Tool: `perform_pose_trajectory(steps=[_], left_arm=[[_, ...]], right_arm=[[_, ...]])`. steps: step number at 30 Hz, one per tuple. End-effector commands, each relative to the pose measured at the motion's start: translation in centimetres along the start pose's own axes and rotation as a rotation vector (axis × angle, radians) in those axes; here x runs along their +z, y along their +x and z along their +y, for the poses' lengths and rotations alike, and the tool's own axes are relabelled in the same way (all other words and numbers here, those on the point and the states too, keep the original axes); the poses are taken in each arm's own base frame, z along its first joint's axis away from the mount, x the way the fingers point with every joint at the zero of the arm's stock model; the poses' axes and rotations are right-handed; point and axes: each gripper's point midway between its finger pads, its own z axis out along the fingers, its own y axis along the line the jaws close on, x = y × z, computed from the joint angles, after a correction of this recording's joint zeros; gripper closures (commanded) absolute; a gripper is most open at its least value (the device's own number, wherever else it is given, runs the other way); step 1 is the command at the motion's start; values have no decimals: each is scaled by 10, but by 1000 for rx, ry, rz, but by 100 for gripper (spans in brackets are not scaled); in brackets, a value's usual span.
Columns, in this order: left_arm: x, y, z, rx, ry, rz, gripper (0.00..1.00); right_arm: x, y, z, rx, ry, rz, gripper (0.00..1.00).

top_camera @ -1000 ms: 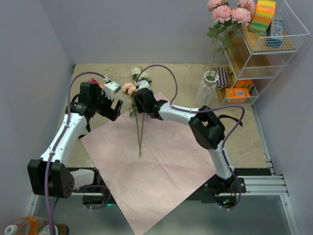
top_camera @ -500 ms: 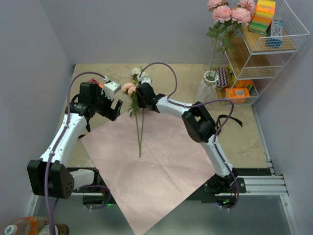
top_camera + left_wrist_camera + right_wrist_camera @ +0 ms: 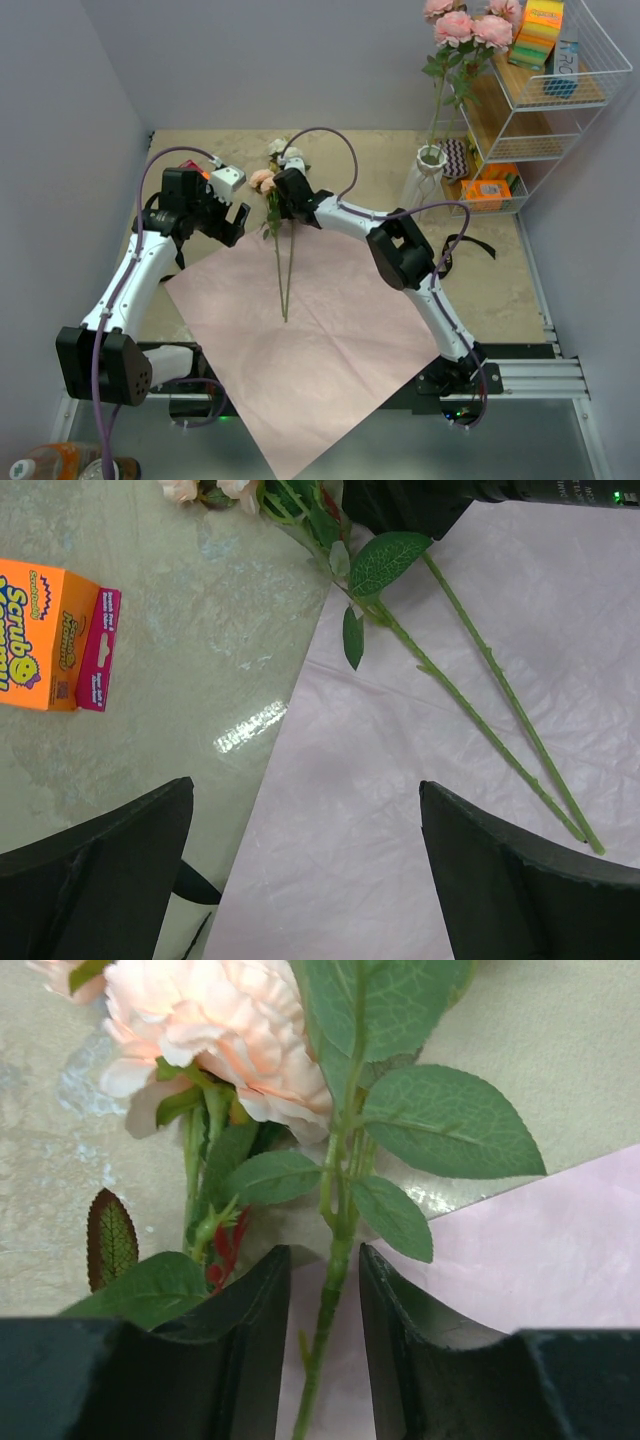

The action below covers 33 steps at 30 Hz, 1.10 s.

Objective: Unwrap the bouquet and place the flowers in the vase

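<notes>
The paper (image 3: 320, 340) of the bouquet lies unfolded flat, pale pink side up. On its upper edge lie two flowers (image 3: 283, 260) with long green stems, their peach and white heads (image 3: 265, 180) off the paper on the table. My right gripper (image 3: 285, 200) is down at their leafy upper part. In the right wrist view its jaws (image 3: 323, 1252) stand astride one green stem (image 3: 330, 1300) below a peach rose (image 3: 220, 1020), with a narrow gap on each side. My left gripper (image 3: 235, 222) hovers wide open over the paper's left edge (image 3: 306, 783), holding nothing. The white vase (image 3: 425, 180) at the back right holds pink roses (image 3: 465, 25).
A white wire shelf rack (image 3: 560, 90) with boxes stands at the right behind the vase, an orange box (image 3: 487, 190) on its bottom level. An orange Scrub box (image 3: 55, 635) lies on the table left of the flower heads. Grey walls close in the left, back and right sides.
My right gripper has slid slightly left along the flowers and its jaws have narrowed around a stem. The right elbow has swung left. The left arm has stayed still.
</notes>
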Motion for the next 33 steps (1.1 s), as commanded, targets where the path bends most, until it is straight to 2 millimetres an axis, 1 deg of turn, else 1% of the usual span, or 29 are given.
perform_pose_trajectory(steps=[1, 3, 6, 7, 8, 9, 10, 11, 12, 13, 15, 16, 18, 19, 21, 22, 23, 24, 25, 26, 27, 28, 29, 30, 31, 32, 33], left_arm=[[-7, -15, 7, 25, -25, -52, 1], [-8, -15, 8, 28, -28, -51, 1], [-7, -13, 7, 29, -27, -48, 1], [-7, -13, 8, 27, -27, -47, 1], [-7, -13, 7, 27, -25, -46, 1], [-7, -13, 7, 29, -26, -47, 1], [-7, -13, 8, 28, -26, -49, 1], [-7, -14, 8, 28, -28, -49, 2], [-7, -13, 8, 28, -28, -48, 2], [-8, -14, 8, 28, -27, -50, 2], [-7, -13, 7, 27, -24, -48, 2], [-8, -14, 7, 26, -25, -49, 2], [-8, -13, 7, 25, -21, -49, 3], [-9, -14, 7, 25, -23, -53, 3], [-9, -15, 6, 25, -19, -57, 3], [-10, -16, 6, 28, -20, -59, 3], [-10, -16, 6, 25, -19, -60, 3], [-11, -16, 5, 30, -13, -62, 3], [-11, -16, 4, 30, -8, -63, 3], [-12, -17, 4, 31, -8, -66, 3], [-11, -17, 3, 27, -4, -65, 3], [-12, -17, 3, 28, -1, -67, 3], [-12, -18, 3, 27, -3, -68, 3], [-12, -19, 3, 26, -4, -70, 3], [-12, -18, 4, 26, -4, -68, 3], [-12, -19, 4, 25, -5, -71, 3], [-12, -18, 3, 30, -1, -68, 3]], right_arm=[[7, 6, -2, 12, 5, 22, 65], [9, 7, -5, 20, 11, 27, 67], [7, 4, -7, 27, 10, 21, 76], [6, 0, -8, 30, 7, 13, 83], [4, -1, -8, 31, 9, 9, 87], [-1, -9, -8, 35, 9, -7, 91], [-5, -15, -8, 36, 6, -22, 97], [-8, -18, -10, 30, 15, -32, 100], [-13, -26, -10, 30, 17, -50, 100], [-25, -45, -9, 36, 12, -89, 100], [-41, -69, -13, 27, 28, -146, 100], [-62, -97, -12, 41, 16, -208, 100], [-85, -128, -20, 34, 35, -276, 100], [-112, -160, -24, 55, 27, -348, 100], [-140, -194, -38, 57, 47, -425, 100], [-157, -216, -49, 73, 57, -475, 100], [-186, -241, -57, 66, 58, -538, 100], [-203, -257, -64, 65, 70, -582, 100], [-222, -278, -75, 44, 86, -649, 100], [-254, -299, -83, 46, 88, -721, 100], [-271, -311, -89, 34, 100, -772, 100], [-293, -328, -96, 41, 119, -861, 100], [-309, -337, -105, -39, 171, -912, 100], [-343, -350, -114, -49, 198, -998, 100], [-363, -360, -125, -32, 241, -1114, 100], [-380, -365, -134, -96, 308, -1167, 100], [-401, -371, -145, -95, 344, -1230, 100]])
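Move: Between the right fingers, open about a third, lies the white rose's stem, some 1 cm farther out than the hand point and 1 cm lower. Its blooms are about 14 cm ahead. The peach roses' heads lie roughly 6 cm ahead and 5 cm left, and the vase with the pink roses stands about 28 cm right, 2 cm farther out. From the left hand the white rose's stem is some 14 cm ahead, 13 cm right and 16 cm below. Closing almost in place, the right fingers pinch the white rose's stem just below its leaves, then lift it ever faster, about 45 cm up. On the way the hand swings some 15 cm right, narrowing the sideways gap to the vase, and tips up about 50 degrees from its downward slant, bringing the stem upright in a kept grip. ##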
